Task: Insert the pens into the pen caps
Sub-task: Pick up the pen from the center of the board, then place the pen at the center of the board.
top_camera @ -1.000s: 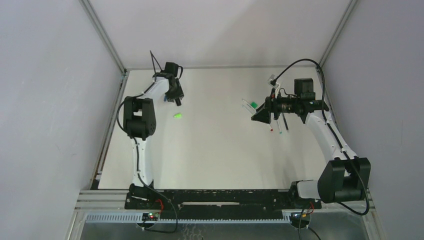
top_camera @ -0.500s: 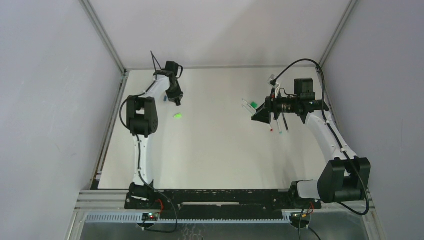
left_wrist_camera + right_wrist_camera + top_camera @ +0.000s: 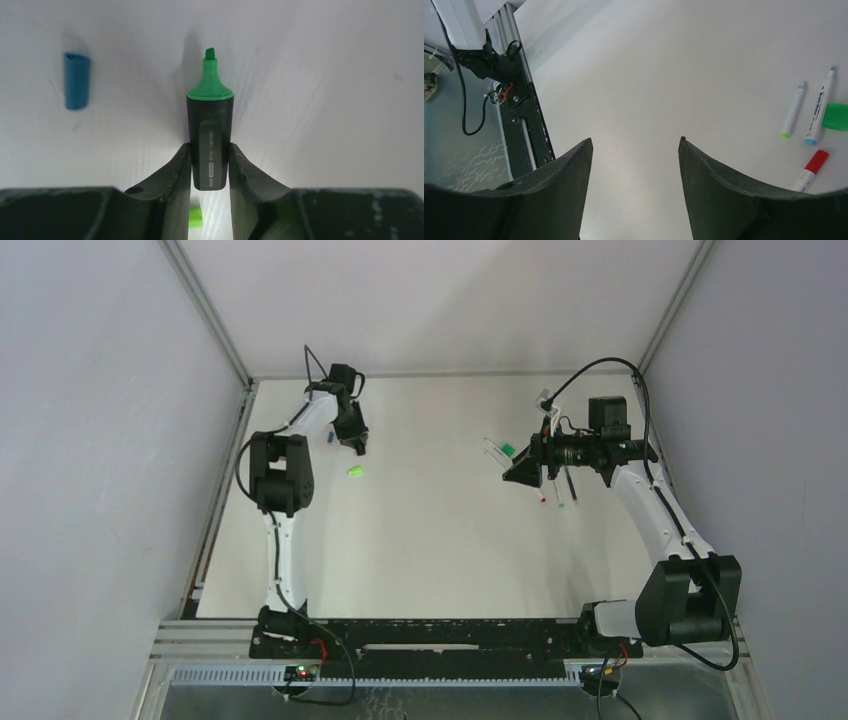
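Observation:
In the left wrist view my left gripper is shut on a thick black marker. Both fingers press its sides, and its bare green tip points away over the white table. A blue pen cap lies to the marker's left. A bright green cap shows blurred between the fingers, below the marker's end. From above, the left gripper is at the far left, with the bright green cap just in front of it. My right gripper is open with nothing in it. Thin white pens and a green cap lie to its right.
A white pen with a red end and one with blue ends lie beside the right gripper. Grey walls close in the table on three sides. The black rail with the arm bases runs along the near edge.
The left gripper's fingers have narrowed onto the black marker, and the left arm has shifted slightly. The right arm has not moved.

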Controlling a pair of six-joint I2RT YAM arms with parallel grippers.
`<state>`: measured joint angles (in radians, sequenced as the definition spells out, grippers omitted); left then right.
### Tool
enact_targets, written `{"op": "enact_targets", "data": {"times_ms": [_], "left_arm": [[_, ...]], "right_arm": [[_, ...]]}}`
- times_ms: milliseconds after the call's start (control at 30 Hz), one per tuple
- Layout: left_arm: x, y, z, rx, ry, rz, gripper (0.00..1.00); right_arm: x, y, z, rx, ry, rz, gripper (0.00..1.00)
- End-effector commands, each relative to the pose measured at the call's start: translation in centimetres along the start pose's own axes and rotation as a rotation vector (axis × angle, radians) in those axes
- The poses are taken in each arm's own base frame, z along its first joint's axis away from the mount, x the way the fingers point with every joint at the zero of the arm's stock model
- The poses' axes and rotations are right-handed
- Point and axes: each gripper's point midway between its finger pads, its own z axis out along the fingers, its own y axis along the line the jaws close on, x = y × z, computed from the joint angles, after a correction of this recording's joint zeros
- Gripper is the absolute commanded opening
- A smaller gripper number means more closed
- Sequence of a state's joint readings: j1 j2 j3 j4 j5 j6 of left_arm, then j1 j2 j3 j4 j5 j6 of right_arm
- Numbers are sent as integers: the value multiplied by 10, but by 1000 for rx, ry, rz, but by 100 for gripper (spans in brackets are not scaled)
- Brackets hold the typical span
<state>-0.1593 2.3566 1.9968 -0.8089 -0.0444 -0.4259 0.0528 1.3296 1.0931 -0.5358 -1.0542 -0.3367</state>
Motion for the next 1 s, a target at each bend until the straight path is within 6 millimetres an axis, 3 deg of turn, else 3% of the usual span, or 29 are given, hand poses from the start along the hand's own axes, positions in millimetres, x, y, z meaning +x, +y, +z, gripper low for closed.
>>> {"op": "enact_targets", "data": {"times_ms": [0, 167, 467, 967], "left_arm": [[-3, -37, -61, 174, -80, 122, 23], [36, -69, -92, 275, -98, 224, 21], [135, -114, -111, 445, -124, 266, 20], [238, -137, -134, 457, -238, 320, 20]], "right_arm": [[-13, 7, -7, -3, -29, -61, 71], [-12, 10, -7, -19, -31, -62, 70], [-9, 18, -4, -80, -30, -42, 68], [5, 10, 12, -53, -9, -20, 67]]}}
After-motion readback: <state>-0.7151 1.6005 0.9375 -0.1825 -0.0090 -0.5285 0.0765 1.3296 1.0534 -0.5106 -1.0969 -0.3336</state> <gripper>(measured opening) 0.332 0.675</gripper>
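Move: The highlighter is already between the left hand's fingers, practically at table height. The green cap it belongs with lies about 41 cm to that hand's right and 1 cm back. The light-green cap is some 7 cm back and 1 cm left of this hand, the blue cap 4 cm ahead and 8 cm left. From the open right hand the green cap is roughly 20 cm ahead, 2 cm left and 21 cm below; the red marker is 12 cm ahead, 5 cm right, equally low. The highlighter, still pinched by its rear half, is carried by the left hand back about 22 cm and right some 18 cm, towards the middle of the board and the right hand. It rises about 5 cm, then sinks slightly, while the wrist turns about 30 degrees clockwise. The right hand stays open, drifting only a centimetre or so. ##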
